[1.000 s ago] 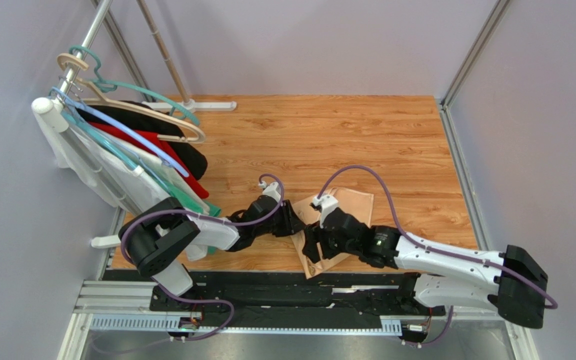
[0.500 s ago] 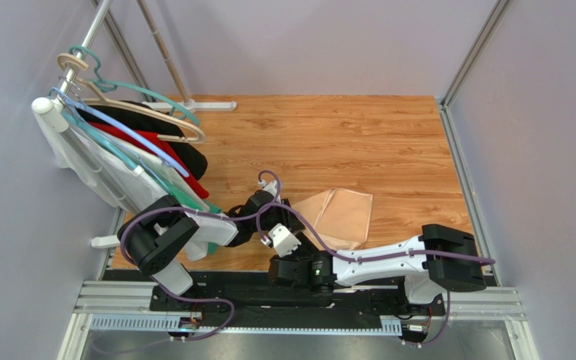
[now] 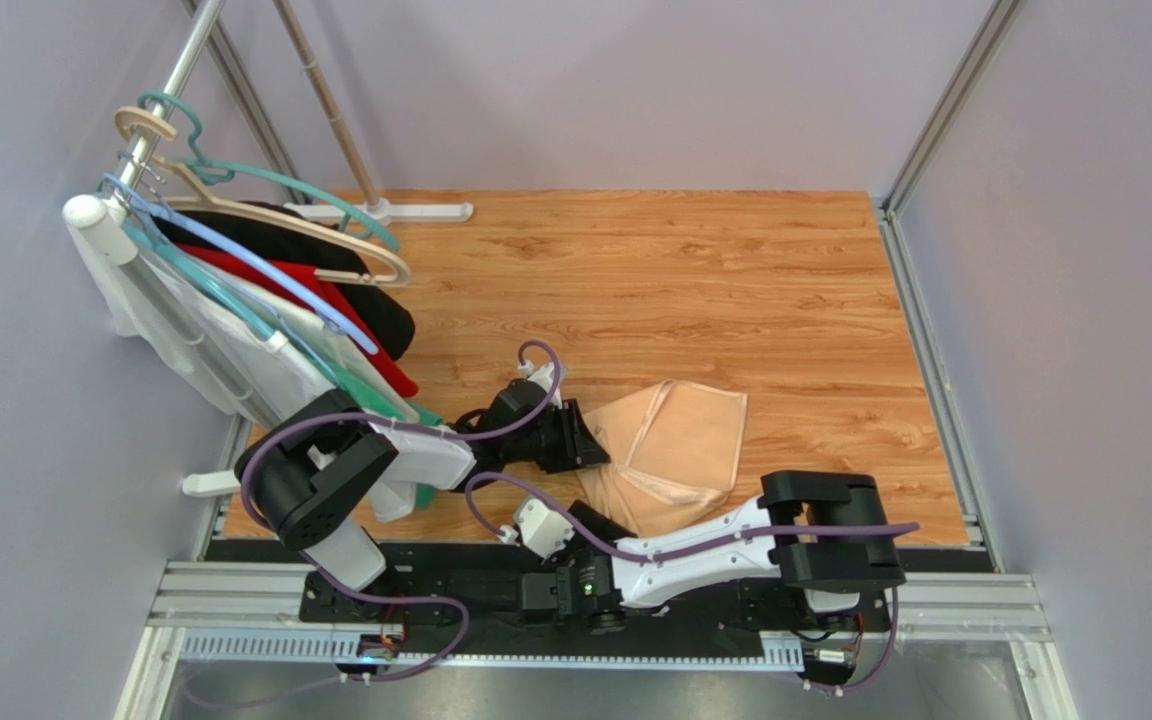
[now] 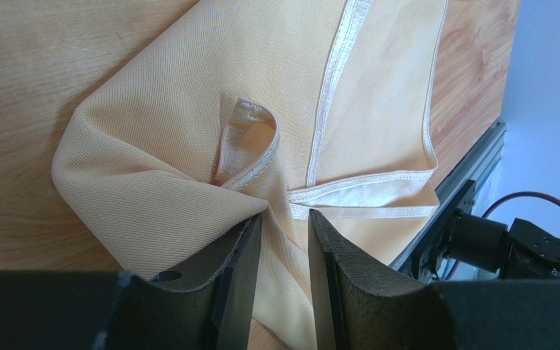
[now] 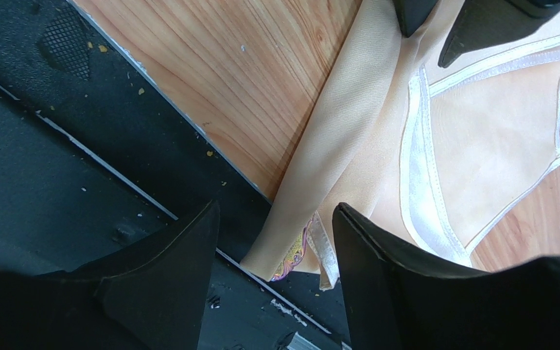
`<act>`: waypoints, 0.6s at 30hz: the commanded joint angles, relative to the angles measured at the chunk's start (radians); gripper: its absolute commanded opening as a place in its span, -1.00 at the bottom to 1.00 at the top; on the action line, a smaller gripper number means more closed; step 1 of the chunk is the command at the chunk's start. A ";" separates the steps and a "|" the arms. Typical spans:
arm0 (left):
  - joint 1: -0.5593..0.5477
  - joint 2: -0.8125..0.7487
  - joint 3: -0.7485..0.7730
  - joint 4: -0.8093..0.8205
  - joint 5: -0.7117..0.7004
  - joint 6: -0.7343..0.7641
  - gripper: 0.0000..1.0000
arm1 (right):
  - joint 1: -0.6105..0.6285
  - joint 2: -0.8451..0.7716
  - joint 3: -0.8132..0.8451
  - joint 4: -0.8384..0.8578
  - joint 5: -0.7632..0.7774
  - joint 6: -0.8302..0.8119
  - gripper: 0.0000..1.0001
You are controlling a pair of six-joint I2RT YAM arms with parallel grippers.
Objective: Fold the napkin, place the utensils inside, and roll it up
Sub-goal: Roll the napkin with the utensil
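Observation:
The peach napkin [image 3: 675, 438] lies folded and creased on the wooden table, its near corner over the table's front edge. My left gripper [image 3: 579, 446] is at its left side. In the left wrist view the jaws [image 4: 284, 215] stand nearly closed on a bunched fold of the napkin [image 4: 188, 146], and creases run out from the fingertips. My right gripper [image 3: 594, 528] hovers over the black base rail, open and empty [image 5: 275, 208], just short of the napkin's overhanging corner [image 5: 349, 168]. A purple and yellow pattern on the napkin peeks from that fold. The utensils are hidden.
A clothes rail with hangers and white, red and black garments [image 3: 259, 308] stands at the left. The black base rail [image 3: 432, 578] runs along the table's front edge. Grey walls close in the back and both sides. Purple cables loop over both arms.
My right arm has swung left and toward the front from over the napkin's near corner to above the base rail. The napkin's near part now lies uncovered. My left gripper has stayed put.

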 commanded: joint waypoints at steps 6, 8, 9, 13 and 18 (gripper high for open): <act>0.000 0.016 -0.010 -0.136 0.003 0.026 -0.21 | 0.016 0.110 0.062 -0.132 0.027 0.084 0.22; 0.000 0.011 -0.012 -0.140 0.000 0.026 -0.21 | 0.014 0.108 0.055 -0.145 0.027 0.111 0.21; 0.000 0.010 -0.012 -0.144 -0.002 0.026 -0.21 | 0.014 0.108 0.054 -0.149 0.029 0.119 0.20; 0.000 0.008 -0.015 -0.146 -0.003 0.021 -0.22 | 0.014 0.133 0.054 -0.183 0.032 0.145 0.11; 0.000 -0.003 -0.015 -0.153 0.001 0.021 -0.22 | 0.013 0.156 0.060 -0.189 0.027 0.166 -0.30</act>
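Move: The rolled napkin's near end, poking over the table's front edge, lies nearly level ahead-wise with the right hand, about 2 cm to its right and 2 cm below. The left gripper is some 11 cm ahead and 2 cm to the left, at similar height. The napkin's flat, unrolled part lies about 11 cm ahead, 9 cm right and 3 cm below. From the left hand, the near end is roughly 10 cm back, 2 cm right and 2 cm below. The right hand shifts about 3 cm right and 2 cm down, closing its fingers around the rolled napkin's near end. ##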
